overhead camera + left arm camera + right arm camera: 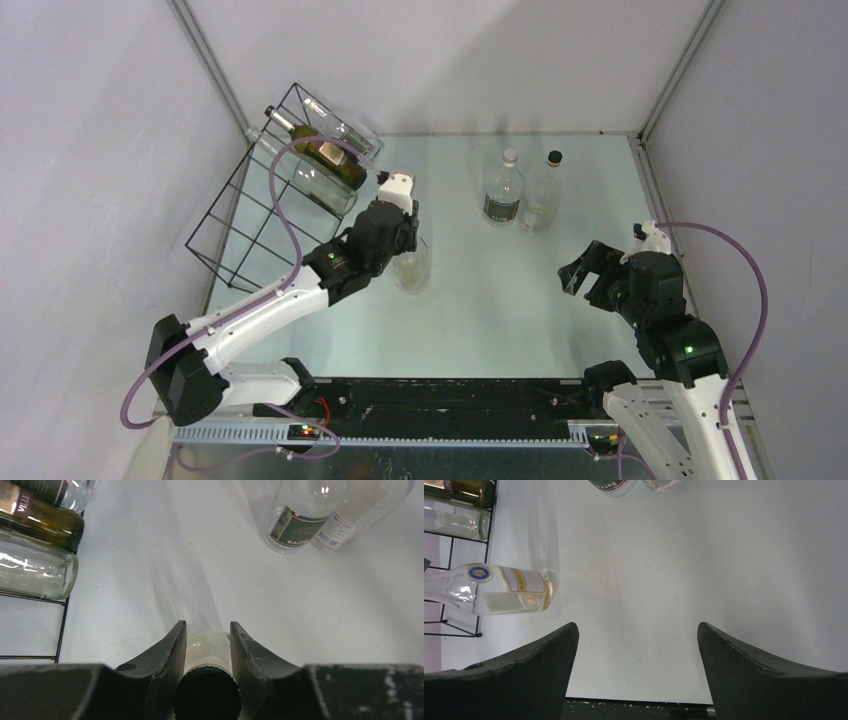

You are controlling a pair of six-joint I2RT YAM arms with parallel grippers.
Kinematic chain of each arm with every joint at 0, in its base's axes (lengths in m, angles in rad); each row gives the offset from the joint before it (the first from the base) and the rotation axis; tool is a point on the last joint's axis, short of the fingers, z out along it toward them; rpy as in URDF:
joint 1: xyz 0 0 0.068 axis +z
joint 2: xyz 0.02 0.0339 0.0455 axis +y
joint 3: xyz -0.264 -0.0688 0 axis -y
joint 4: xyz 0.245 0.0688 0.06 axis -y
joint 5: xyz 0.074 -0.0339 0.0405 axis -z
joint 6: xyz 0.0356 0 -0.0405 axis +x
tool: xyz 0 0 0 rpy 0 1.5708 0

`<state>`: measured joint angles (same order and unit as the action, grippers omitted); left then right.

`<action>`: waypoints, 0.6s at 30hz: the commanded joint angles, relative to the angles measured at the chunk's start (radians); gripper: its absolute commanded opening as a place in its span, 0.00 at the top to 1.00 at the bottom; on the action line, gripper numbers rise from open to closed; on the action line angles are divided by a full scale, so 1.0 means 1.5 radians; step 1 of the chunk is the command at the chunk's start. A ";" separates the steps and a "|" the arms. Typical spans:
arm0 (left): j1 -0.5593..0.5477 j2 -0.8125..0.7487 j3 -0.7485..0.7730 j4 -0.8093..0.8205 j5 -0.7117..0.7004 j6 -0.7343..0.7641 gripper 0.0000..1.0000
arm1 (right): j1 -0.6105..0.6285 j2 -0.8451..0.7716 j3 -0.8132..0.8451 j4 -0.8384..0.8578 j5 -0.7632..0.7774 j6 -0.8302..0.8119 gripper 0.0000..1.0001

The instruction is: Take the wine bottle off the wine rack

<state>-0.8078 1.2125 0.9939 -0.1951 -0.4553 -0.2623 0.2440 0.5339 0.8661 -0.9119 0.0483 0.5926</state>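
The black wire wine rack (245, 215) stands tilted at the back left, with a dark olive bottle (328, 158) and clear bottles (320, 185) lying in it. My left gripper (400, 243) is out in front of the rack, to its right. It is shut on the neck of a clear wine bottle (411, 266) with a black cap (207, 696). The fingers (170, 647) press both sides of the glass neck (207, 647). From the right wrist that bottle (504, 589) shows a gold-edged label; I cannot tell whether its base touches the table. My right gripper (580, 275) hangs open over bare table, nothing between its fingertips (638, 626).
Two clear bottles (502, 188) (545, 192) stand upright at the back centre, also seen from the left wrist (292, 527). The rack's lower wires (62, 625) sit left of the held bottle. Grey walls close the cell on the left, the back and the right.
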 commanded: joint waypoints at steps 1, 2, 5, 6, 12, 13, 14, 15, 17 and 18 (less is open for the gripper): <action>-0.044 -0.030 0.021 0.127 -0.057 -0.012 1.00 | -0.003 -0.010 0.014 0.002 -0.003 0.007 0.09; -0.052 -0.027 0.019 0.141 -0.060 -0.012 1.00 | -0.003 -0.011 0.014 0.002 -0.003 0.008 0.09; -0.097 -0.021 0.012 0.151 -0.080 -0.009 1.00 | -0.003 -0.011 0.014 0.003 -0.009 0.012 0.09; -0.115 -0.017 0.009 0.154 -0.083 -0.009 1.00 | -0.003 -0.011 0.014 0.004 -0.012 0.015 0.09; -0.185 0.001 0.008 0.158 -0.122 -0.007 1.00 | -0.003 -0.010 0.014 0.003 -0.014 0.016 0.09; -0.189 0.004 0.008 0.158 -0.120 -0.013 1.00 | -0.003 -0.009 0.014 0.002 -0.014 0.016 0.09; -0.198 0.006 0.008 0.158 -0.118 -0.016 1.00 | -0.002 -0.009 0.014 0.001 -0.014 0.017 0.09; -0.203 0.011 0.009 0.157 -0.116 -0.019 1.00 | -0.002 -0.008 0.014 0.000 -0.013 0.017 0.09; -0.217 0.018 0.011 0.154 -0.110 -0.025 1.00 | -0.002 -0.008 0.013 -0.002 -0.014 0.017 0.09; -0.226 0.020 0.012 0.154 -0.105 -0.026 1.00 | -0.002 -0.008 0.013 -0.004 -0.014 0.017 0.09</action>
<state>-1.1156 1.2602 0.9741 -0.1375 -0.5583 -0.2794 0.2443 0.5232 0.8661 -0.9180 0.0299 0.6075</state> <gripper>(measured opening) 0.375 0.912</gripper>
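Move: My left hand already holds a clear bottle by the neck, clear of the rack. The table spot for it lies about 8 cm back, 10 cm right and 23 cm below. The green-label bottle stands some 18 cm ahead and 21 cm right, the black-capped bottle about 17 ahead and 30 right, the rack's clear bottle roughly 15 ahead and 20 left. From my right hand the spot is about 5 cm ahead, 25 left. With my left hand I keep my grip on the bottle's neck and swing it right and back together, some 8 cm right and 7 cm back. I carry it away from the rack to the open near-middle of the table, turning about 10 degrees clockwise and sinking only about 1 cm towards the end. ##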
